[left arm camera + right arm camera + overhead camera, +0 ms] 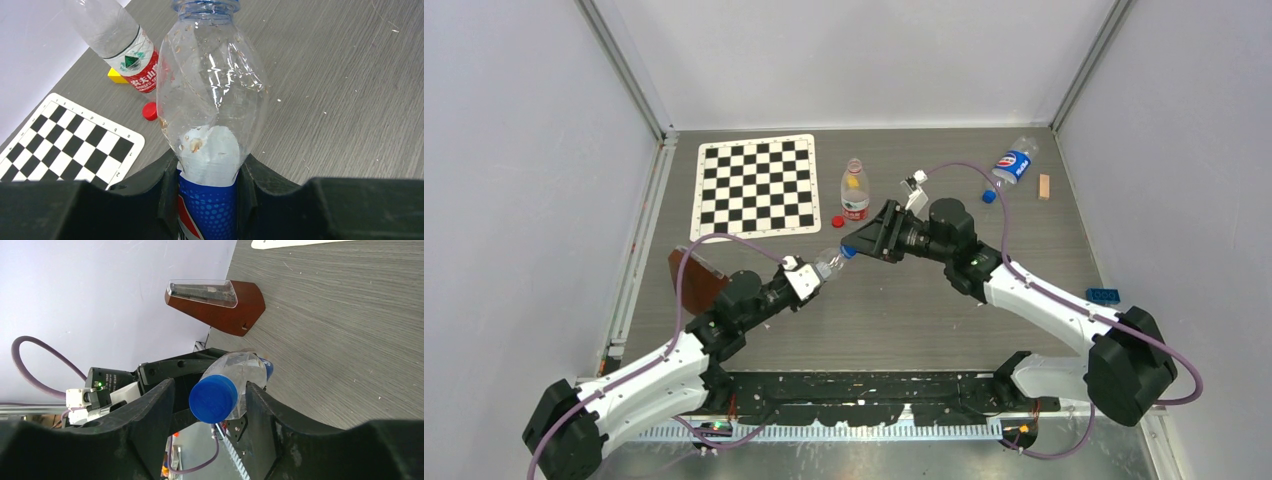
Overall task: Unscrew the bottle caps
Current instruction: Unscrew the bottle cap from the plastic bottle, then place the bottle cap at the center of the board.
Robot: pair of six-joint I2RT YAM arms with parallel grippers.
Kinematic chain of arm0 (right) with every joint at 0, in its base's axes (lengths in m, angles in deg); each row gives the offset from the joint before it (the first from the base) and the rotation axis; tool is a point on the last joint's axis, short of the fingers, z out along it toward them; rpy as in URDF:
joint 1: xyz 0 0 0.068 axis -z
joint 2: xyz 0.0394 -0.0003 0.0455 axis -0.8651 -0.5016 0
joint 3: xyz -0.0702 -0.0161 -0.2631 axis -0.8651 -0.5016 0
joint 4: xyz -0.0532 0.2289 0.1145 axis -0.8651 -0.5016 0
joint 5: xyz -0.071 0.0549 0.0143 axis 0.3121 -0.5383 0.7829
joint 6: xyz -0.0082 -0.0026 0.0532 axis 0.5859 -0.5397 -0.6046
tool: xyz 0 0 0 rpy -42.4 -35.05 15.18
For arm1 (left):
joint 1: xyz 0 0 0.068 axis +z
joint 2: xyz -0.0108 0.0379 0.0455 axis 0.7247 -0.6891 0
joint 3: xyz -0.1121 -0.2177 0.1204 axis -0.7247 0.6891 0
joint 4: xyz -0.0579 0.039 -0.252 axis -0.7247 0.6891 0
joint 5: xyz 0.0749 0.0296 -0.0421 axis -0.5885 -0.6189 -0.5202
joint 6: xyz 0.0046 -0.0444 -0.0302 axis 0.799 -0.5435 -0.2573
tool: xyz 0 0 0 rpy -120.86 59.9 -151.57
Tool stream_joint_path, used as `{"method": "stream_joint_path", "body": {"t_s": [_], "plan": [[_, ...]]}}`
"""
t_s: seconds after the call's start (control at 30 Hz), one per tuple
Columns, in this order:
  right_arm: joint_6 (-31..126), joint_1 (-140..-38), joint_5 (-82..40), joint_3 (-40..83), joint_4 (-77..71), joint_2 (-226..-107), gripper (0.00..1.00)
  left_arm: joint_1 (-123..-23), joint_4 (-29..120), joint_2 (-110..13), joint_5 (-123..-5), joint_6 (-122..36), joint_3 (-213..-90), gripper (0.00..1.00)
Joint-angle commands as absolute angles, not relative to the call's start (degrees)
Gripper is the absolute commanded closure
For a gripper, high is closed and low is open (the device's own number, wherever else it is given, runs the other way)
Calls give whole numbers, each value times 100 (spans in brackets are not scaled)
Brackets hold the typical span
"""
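Observation:
My left gripper (207, 200) is shut on the blue-labelled body of a clear bottle (212, 100), held tilted above the table (816, 270). Its blue cap (213, 398) is still on the neck and sits between the fingers of my right gripper (210, 400), which stands open with a gap at the left finger (157, 410). A red-labelled bottle (854, 190) stands uncapped, its red cap (837, 222) lying beside it. Another blue-labelled bottle (1014, 163) lies at the back right, its blue cap still on the neck.
A chessboard mat (757, 185) lies at the back left. A brown wooden piece (696, 275) stands by my left arm. A yellow block (116, 76) sits behind the red-labelled bottle. A small wooden block (1044, 186) and a blue brick (1104, 294) lie at the right.

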State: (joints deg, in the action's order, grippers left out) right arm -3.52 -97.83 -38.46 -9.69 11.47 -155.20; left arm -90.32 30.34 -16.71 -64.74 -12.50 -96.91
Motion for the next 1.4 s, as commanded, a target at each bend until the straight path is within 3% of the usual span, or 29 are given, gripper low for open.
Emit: {"method": "stream_joint_path", "body": {"t_s": [0.0, 0.27, 0.53, 0.77, 0.83, 1.07, 1.37], "plan": [[-436, -9821, -4023, -710, 1514, -15576, 44, -9065, 2639, -1621, -6561, -1197, -9712, 96], [34, -9830, -4214, -615, 1124, -15552, 66, -9074, 2668, -1656, -6554, -1217, -9744, 96], [677, -9864, -4465, -697, 1136, -15378, 77, -9074, 2895, -1823, -6273, -1264, -9890, 96], [2281, -9865, -5197, -1219, 1850, -14892, 89, -9070, 4475, -1799, -5112, -1632, -10844, 94], [2740, -9865, -5498, -1246, 1860, -14705, 90, -9053, 4683, -1761, -4724, -1683, -10982, 94], [4284, -9865, -6318, -539, -329, -14469, 95, -8579, 5177, -2165, -3002, -1810, -11380, 91], [4986, -9856, -6449, -520, -700, -14055, 95, -8128, 5325, -2306, -1796, -1849, -11533, 91]]}}
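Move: My left hand already grips the bottle by its blue label, tilted so that its blue cap is about 8 cm above that hand, some 7 cm to its right and 2 cm ahead. From my right hand the cap is already midway between the open fingertips, essentially at the hand point. The red-labelled bottle stands about 21 cm ahead of my right hand, 1 cm to its right and 12 cm lower. The loose red cap is about 20 cm ahead, 3 cm left and 23 cm lower. I close my right fingers until they pinch the blue cap, while my left hand keeps its hold on the bottle. Then I twist the hands against each other, the right turning the cap counter-clockwise as seen from its top and the left turning the bottle the other way, roughly 90 degrees between them. As they turn, both hands swing back towards my base about 8 cm, drifting some 3 cm right and 2 cm up. ##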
